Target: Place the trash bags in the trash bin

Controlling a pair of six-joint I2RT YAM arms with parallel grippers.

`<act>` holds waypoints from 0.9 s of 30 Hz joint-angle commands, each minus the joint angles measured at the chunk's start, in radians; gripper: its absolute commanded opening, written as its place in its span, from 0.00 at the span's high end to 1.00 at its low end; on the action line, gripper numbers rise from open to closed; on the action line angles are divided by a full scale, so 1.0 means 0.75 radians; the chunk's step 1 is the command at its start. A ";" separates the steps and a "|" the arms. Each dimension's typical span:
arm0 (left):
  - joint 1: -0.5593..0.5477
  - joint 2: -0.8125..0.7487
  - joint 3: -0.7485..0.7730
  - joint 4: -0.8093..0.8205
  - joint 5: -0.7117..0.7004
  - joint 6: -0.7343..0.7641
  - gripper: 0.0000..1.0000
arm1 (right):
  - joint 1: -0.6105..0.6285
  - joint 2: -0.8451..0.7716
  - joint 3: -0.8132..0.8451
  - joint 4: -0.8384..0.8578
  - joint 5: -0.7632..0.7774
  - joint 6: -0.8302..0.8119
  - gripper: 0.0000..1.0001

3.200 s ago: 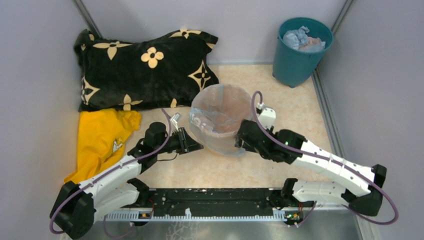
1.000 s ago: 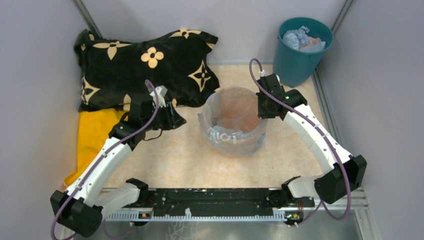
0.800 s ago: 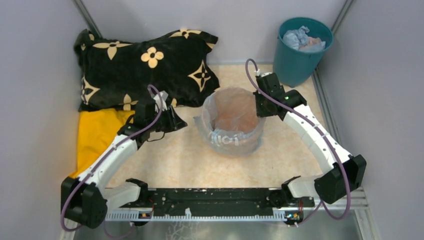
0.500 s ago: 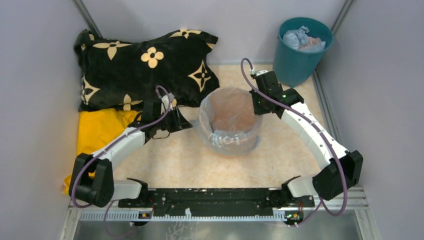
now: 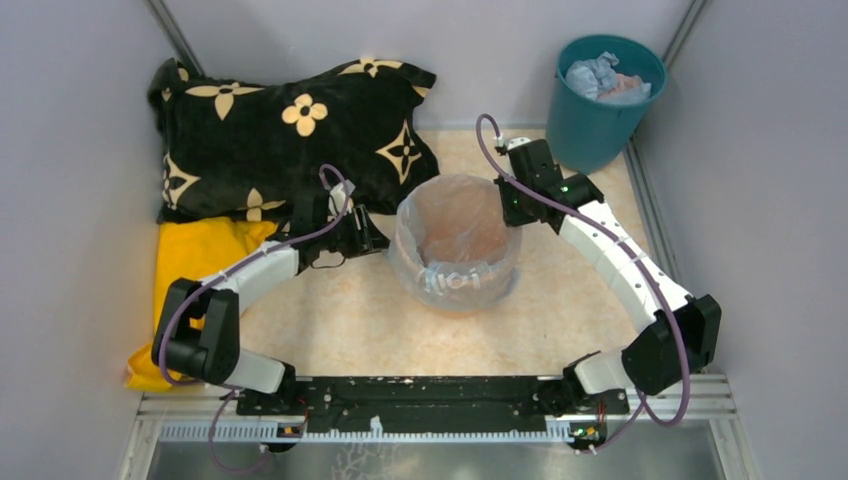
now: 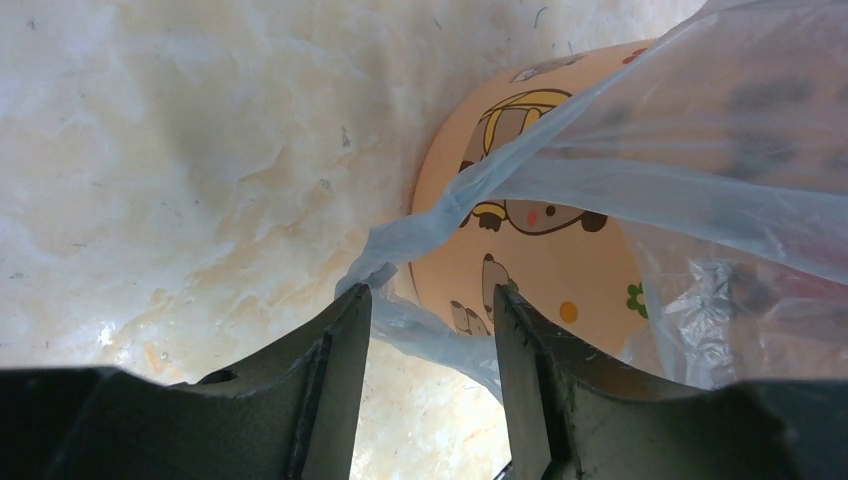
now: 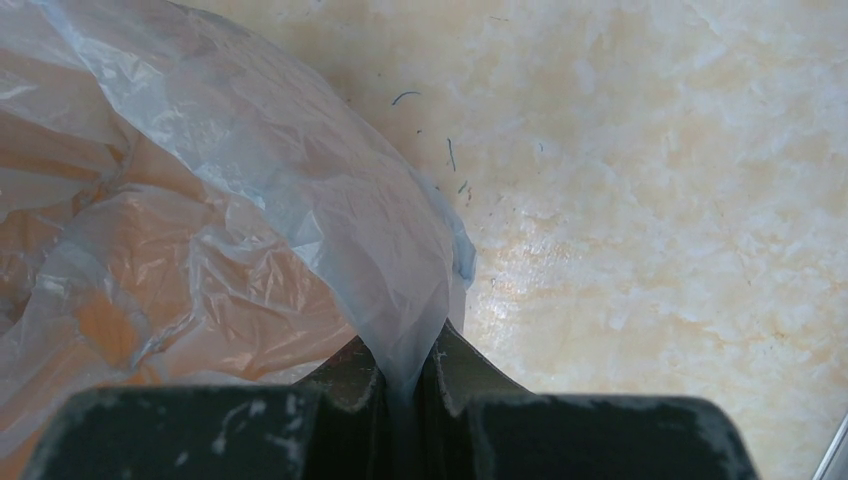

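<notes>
The peach-orange trash bin [image 5: 462, 228] stands mid-table, lined with a pale blue see-through trash bag [image 5: 452, 281] whose film folds over the rim and down the outside. My left gripper [image 5: 373, 240] is at the bin's left side, open. In the left wrist view its fingers [image 6: 432, 292] stand apart around a twisted strand of the bag [image 6: 620, 190] in front of the bin's picture-printed wall [image 6: 520, 265]. My right gripper [image 5: 507, 211] is at the rim's back right. Its jaws [image 7: 405, 345] are shut on a fold of the bag [image 7: 330, 200].
A dark teal bucket [image 5: 603, 100] holding crumpled film stands at the back right corner. A black pillow with cream flowers [image 5: 290, 135] lies at the back left, and a yellow cloth [image 5: 195, 265] in front of it. Grey walls close in three sides.
The left arm has swung right to the bin's side and its jaws have widened. The right gripper has shifted slightly back and left with the bag's edge, and the bin has slid a little left.
</notes>
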 commanded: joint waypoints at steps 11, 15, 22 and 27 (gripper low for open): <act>0.007 0.081 0.045 -0.079 0.043 0.048 0.46 | -0.007 0.051 0.054 0.064 -0.045 0.008 1.00; 0.005 0.110 -0.001 -0.009 0.087 0.024 0.47 | -0.014 0.063 0.056 0.071 -0.056 0.014 1.00; -0.004 0.153 -0.064 0.092 0.113 -0.004 0.47 | -0.016 0.074 0.068 0.084 -0.070 0.033 1.00; -0.026 0.235 -0.061 0.187 0.138 -0.058 0.47 | -0.022 0.073 0.059 0.093 -0.068 0.048 1.00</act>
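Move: The trash bag's loose corner hangs just off the left hand's fingertips, roughly 1 cm ahead, 2 cm to the right and a couple of centimetres lower. The orange bin's middle lies about 13 cm right and 2 cm back; the black pillow's middle is some 20 cm ahead and 15 cm left, 5 cm lower. From the right hand, pinching the bag at the rim, that corner is about 21 cm left, 1 cm ahead and 12 cm down. Left hand, fingers half open, sinks about 5 cm and eases back beside the bag's corner; right keeps its pinch. ##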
